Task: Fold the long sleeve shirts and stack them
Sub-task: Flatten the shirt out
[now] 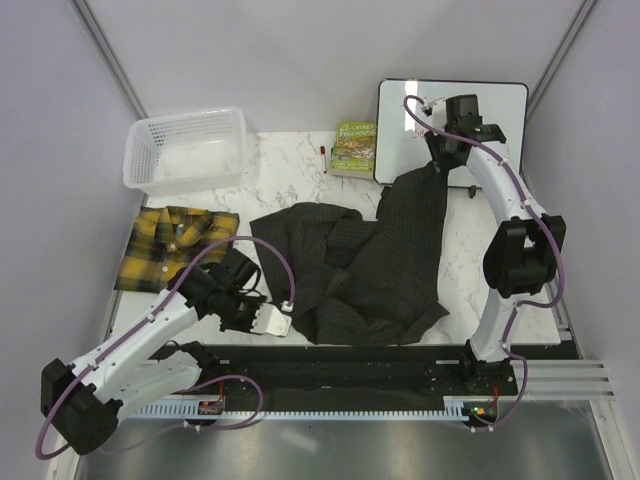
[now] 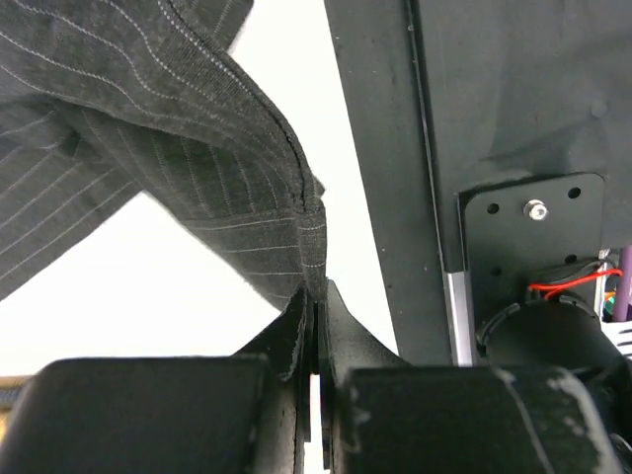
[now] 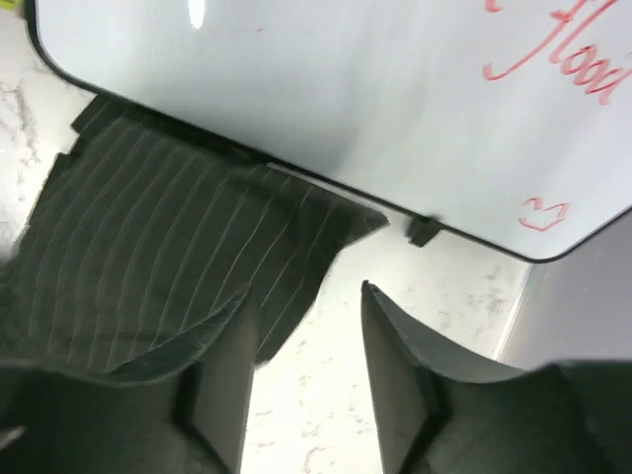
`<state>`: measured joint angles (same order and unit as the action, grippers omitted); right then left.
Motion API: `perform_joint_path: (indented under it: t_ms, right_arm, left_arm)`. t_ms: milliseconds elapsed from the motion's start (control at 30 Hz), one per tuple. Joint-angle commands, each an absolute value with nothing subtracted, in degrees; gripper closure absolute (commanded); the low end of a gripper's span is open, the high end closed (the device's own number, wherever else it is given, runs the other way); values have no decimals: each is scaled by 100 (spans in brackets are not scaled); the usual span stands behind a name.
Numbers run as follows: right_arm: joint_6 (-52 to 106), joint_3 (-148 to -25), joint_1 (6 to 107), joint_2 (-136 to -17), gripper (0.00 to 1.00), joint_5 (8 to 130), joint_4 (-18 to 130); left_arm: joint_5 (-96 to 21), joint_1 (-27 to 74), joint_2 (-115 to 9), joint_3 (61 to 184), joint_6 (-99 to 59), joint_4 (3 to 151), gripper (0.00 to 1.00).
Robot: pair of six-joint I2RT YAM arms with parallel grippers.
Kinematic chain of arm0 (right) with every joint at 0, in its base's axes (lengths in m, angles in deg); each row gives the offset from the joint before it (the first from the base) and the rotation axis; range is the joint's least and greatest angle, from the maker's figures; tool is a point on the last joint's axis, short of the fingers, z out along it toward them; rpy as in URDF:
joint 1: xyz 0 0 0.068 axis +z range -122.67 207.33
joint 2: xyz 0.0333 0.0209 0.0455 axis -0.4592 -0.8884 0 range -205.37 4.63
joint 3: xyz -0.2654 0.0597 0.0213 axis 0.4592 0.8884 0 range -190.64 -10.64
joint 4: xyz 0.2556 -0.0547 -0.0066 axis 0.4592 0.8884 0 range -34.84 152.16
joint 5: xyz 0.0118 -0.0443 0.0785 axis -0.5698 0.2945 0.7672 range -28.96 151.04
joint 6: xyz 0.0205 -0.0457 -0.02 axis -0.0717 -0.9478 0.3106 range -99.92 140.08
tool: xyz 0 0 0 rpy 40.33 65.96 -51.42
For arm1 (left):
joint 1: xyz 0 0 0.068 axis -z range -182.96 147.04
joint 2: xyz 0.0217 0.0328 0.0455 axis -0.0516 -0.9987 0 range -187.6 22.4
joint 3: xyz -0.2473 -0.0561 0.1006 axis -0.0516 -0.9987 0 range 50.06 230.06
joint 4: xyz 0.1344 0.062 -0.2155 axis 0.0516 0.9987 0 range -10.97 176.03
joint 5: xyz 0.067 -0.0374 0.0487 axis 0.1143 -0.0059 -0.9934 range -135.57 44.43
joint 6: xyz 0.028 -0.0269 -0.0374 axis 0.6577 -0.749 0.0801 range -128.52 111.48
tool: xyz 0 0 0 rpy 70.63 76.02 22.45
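A dark pinstriped long sleeve shirt [image 1: 370, 260] lies crumpled across the middle of the marble table, one end stretched up towards the whiteboard. My left gripper [image 1: 280, 322] is at its near left corner. In the left wrist view this gripper [image 2: 318, 291] is shut on a fold of the pinstriped cloth [image 2: 197, 168]. My right gripper [image 1: 437, 160] is over the shirt's far end. The right wrist view shows it [image 3: 306, 296] open, bare table between the fingers and the cloth [image 3: 168, 247] behind and beyond its left finger. A yellow-and-black plaid shirt [image 1: 175, 245] lies folded at the left.
A white mesh basket [image 1: 135, 165] stands at the back left. A green book [image 1: 353, 148] lies at the back centre beside a whiteboard [image 1: 500, 110] with red writing [image 3: 592, 69]. A black rail [image 1: 350, 355] runs along the near edge.
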<state>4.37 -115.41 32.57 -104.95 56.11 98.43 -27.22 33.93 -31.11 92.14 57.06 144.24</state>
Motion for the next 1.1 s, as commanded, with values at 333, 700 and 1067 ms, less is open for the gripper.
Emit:
perform_joint_path:
  t_ms: [333, 700, 1067]
  right_arm:
    - [-1358, -9601, 3286, -7723, 16, 8341, 11957]
    - [-1842, -7006, 5193, -6225, 16, 9023, 11590]
    - [-1649, -6786, 7091, -6814, 18, 8329, 11151]
  left_arm:
    - [-1639, 3089, -4709, 12703, 2454, 13327, 98]
    - [-769, 997, -5248, 14585, 766, 12711, 98]
    - [-2225, 926, -4861, 14612, -34, 12412, 98]
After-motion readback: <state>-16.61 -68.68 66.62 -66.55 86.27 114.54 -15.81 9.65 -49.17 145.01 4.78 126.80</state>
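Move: The left hand already pinches the black shirt's near left end just above the table; the shirt's far left corner is about 22 cm straight ahead and 4 cm below it, the shirt's middle some 12 cm ahead and 25 cm right, and the plaid shirt 15 cm ahead and 16 cm left. The right hand is over the far right end; the near hem it goes for lies roughly 36 cm back, 15 cm left and 14 cm below, with the whiteboard 12 cm ahead and 9 cm right. Keeping its pinch, the left hand hauls the near left end of the black shirt up about 30 cm and forward some 19 cm until it is high over the far left corner, swinging out to the right on the way and turning its fingers from straight-down to forward and right. The right hand, its fingers already parting at the far right end, spreads them wide and sweeps back about 35 cm and left some 17 cm across the shirt, lifting a little midway and then sinking to the near hem, turning counter-clockwise and tipping steeper down, fingers still open. ##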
